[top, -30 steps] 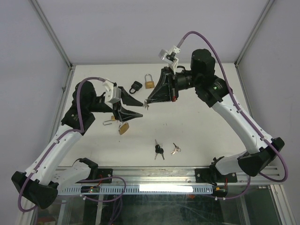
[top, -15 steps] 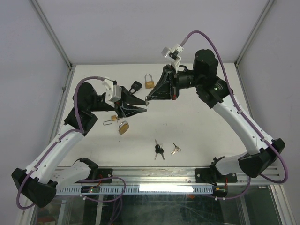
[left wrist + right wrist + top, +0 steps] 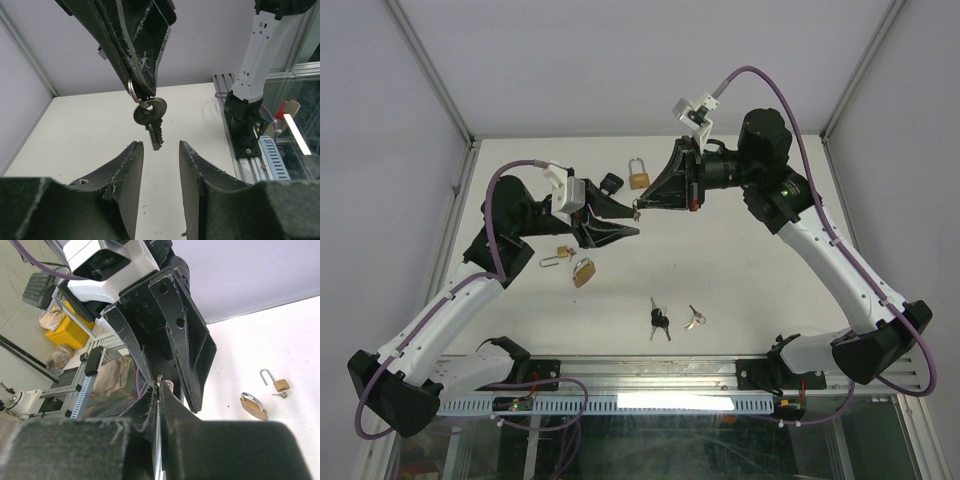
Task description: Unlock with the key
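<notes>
A silver key (image 3: pixel 150 114) on a small ring hangs blade down from my right gripper (image 3: pixel 641 204), which is shut on its ring end. My left gripper (image 3: pixel 159 146) faces it from just below, open. The blade's tip sits level with the left fingertips (image 3: pixel 134 148), in the gap and touching neither. In the right wrist view my right gripper (image 3: pixel 159 388) is pinched shut, with the left fingers (image 3: pixel 186 342) right in front of it. A brass padlock (image 3: pixel 584 271) lies on the table under the left arm, beside a smaller one with its shackle open (image 3: pixel 559 256).
Another brass padlock (image 3: pixel 638 176) and a black object (image 3: pixel 610 183) lie near the back of the white table (image 3: pixel 740 270). Two loose key bunches (image 3: pixel 659 320) (image 3: pixel 695 318) lie near the front. Both arms meet above the table's middle-left.
My left gripper rose and moved right to meet the right gripper, and its jaws narrowed. The right gripper shifted slightly sideways with the key.
</notes>
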Robot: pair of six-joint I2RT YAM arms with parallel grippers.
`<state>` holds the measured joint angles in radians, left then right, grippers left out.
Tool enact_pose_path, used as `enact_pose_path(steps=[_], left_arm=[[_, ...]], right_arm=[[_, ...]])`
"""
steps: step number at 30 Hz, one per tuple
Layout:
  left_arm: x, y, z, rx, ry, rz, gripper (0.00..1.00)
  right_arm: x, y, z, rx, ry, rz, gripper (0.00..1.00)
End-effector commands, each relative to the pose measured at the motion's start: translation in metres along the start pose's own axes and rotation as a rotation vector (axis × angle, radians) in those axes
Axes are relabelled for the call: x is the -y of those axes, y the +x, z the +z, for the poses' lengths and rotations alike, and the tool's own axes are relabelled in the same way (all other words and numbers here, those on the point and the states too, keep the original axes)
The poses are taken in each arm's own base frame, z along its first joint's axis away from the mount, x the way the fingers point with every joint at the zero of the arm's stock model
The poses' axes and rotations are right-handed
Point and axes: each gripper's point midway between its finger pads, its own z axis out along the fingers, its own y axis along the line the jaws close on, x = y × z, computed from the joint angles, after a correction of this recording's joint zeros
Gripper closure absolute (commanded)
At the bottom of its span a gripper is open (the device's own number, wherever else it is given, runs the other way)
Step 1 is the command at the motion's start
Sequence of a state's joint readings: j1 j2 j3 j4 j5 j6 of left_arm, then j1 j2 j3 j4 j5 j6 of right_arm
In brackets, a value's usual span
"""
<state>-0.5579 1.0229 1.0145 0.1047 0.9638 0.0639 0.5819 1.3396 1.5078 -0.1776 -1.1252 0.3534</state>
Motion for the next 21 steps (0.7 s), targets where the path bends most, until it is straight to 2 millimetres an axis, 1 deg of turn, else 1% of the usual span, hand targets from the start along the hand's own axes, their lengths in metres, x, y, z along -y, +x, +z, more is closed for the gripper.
enact_pose_path(steps=[1,2,3,5,8,9,13,18,21], left_arm=[[-0.01,-0.018,0.003,0.058,-0.064,0.034,0.64],[-0.011,-0.02,0.003,0.065,-0.072,0.032,0.65],[-0.012,-0.021,0.003,0.071,-0.073,0.032,0.7],[-0.009,-0.024,0.004,0.082,-0.057,0.032,0.84],[-0.009,-0.023,0.003,0.076,-0.06,0.029,0.98],[-0.009,-0.023,0.003,0.071,-0.06,0.031,1.0],[-0.006,-0.017,0.0,0.036,-0.063,0.026,1.0],[-0.003,0.002,-0.004,-0.057,-0.056,-0.032,1.0],[-0.005,0.008,-0.004,-0.082,-0.074,-0.087,1.0]], right_arm=[[-0.017,-0.02,-0.006,0.055,-0.002,-0.077,1.0],[-0.017,-0.02,-0.006,0.056,-0.003,-0.075,1.0],[-0.016,-0.02,-0.006,0.057,-0.001,-0.074,1.0],[-0.016,-0.02,-0.006,0.059,0.0,-0.074,1.0],[-0.013,-0.019,-0.008,0.061,0.01,-0.071,1.0],[-0.012,-0.017,-0.009,0.059,0.013,-0.067,1.0],[-0.005,-0.013,-0.016,0.056,0.035,-0.05,1.0],[0.014,0.006,-0.026,0.0,0.099,0.011,1.0],[0.016,0.008,-0.026,-0.005,0.1,0.02,1.0]])
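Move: The key hangs from the ring in the right gripper, about 1 cm ahead of, 1 cm right of and 2 cm above the open left fingertips. From the left hand, the brass padlock on the table lies some 5 cm ahead, 15 cm left and 35 cm down, the small padlock about 11 cm ahead and 20 cm left, and the loose keys about 6 cm back and 4 cm right, both just as low. The key is about 3 cm below the right hand, 1 cm back and 1 cm to its left. The left fingertips shut on the lower end of the hanging key's blade after the hand eases about 1 cm forward and 1 cm up; shut, that hand then sinks some 2 cm. The right gripper keeps its pinch on the ring, at first nearly still, then drops about 2.5 cm while drawing right, away from the left hand, and forward by roughly 1.5 cm each. ##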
